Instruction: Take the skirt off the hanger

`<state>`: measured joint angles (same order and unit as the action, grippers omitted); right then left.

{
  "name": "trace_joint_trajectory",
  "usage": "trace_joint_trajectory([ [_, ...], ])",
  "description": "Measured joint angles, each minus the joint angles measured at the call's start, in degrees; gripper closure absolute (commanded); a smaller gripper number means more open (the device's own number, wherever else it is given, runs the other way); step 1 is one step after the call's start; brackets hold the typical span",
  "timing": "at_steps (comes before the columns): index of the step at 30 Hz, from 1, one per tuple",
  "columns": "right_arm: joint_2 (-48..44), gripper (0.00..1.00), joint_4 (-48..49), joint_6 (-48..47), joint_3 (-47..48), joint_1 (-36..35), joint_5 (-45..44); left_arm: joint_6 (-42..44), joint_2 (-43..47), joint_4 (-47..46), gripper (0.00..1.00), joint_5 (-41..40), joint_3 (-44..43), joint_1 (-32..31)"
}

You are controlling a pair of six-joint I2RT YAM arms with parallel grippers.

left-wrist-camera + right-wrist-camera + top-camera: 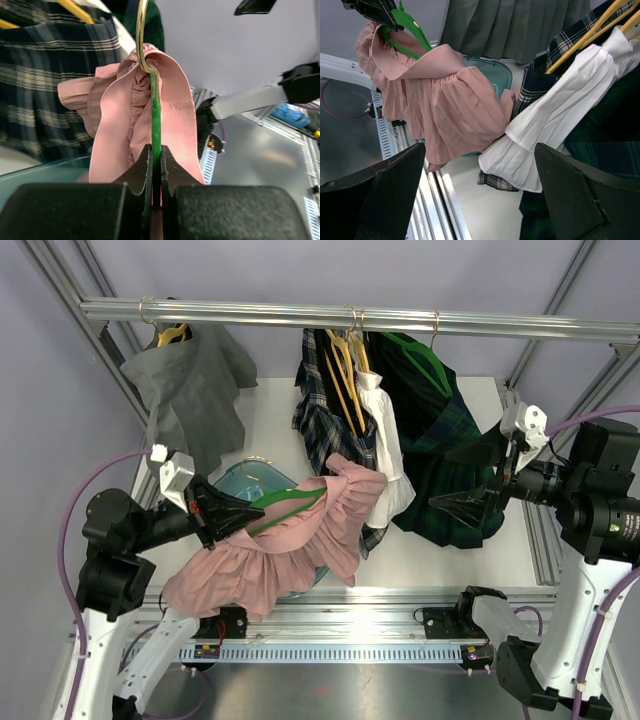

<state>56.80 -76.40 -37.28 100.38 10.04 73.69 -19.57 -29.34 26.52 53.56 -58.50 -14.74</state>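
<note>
A pink pleated skirt [270, 550] hangs on a green hanger [288, 508] off the rail, held low over the table's front left. My left gripper [232, 512] is shut on the green hanger's bar [156, 125], with the pink waistband [175, 115] round the hanger and its gold hook [141, 40] free of the cloth. My right gripper [478, 475] is open and empty at the right, apart from the skirt. In the right wrist view the pink skirt [440, 110] and green hanger [412, 27] sit upper left, beyond my open jaws.
A metal rail [350, 318] at the back carries a grey skirt [190, 390], a navy plaid skirt [325, 410], a white skirt [385, 455] and a dark green plaid skirt [445, 455]. A teal bin [245, 480] sits under the pink skirt.
</note>
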Motion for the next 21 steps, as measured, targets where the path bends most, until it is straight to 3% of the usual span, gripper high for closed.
trace_joint_trajectory([
  [3, 0.02, 0.03, 0.02, 2.75, -1.07, -0.61, -0.17, -1.66, -2.4, -2.71, 1.0, 0.39, 0.0, -3.15],
  [7, 0.24, 0.04, -0.13, 5.09, -4.39, -2.93, -1.57, -0.7, -7.45, -3.52, 1.0, -3.93, -0.42, -15.23],
  [14, 0.61, 0.04, -0.28, 6.93, -6.82, -6.29, -7.3, 5.31, -21.79, -1.68, 1.0, -24.37, -5.62, -39.91],
  [21, -3.04, 0.07, 0.11, 9.4, -13.38, -6.54, -15.82, 8.9, -31.91, -3.3, 1.0, -43.06, -10.12, -48.35],
])
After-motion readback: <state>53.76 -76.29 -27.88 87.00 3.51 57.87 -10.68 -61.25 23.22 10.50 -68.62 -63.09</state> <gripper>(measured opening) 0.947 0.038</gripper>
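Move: My left hand already pinches the green hanger. The skirt's free waist corner lies about 16 cm to its right, 3 cm ahead and 4 cm lower. My open right gripper waits some 28 cm to its right, 4 cm ahead and a little higher. From my right hand that corner is about 13 cm left, level ahead and 8 cm below; the white garment hangs roughly 14 cm ahead, 8 cm left, and the green tartan some 15 cm straight ahead, both lower. I keep my left grip on the hanger and sweep it about 15 cm to the right towards my right gripper, sinking some 5 cm and dipping the fingertips, with a slight forward curl at the end. Meanwhile my right hand stays wide open, drops about 8 cm towards the skirt's free waist corner and tips its fingers down and a bit clockwise. ##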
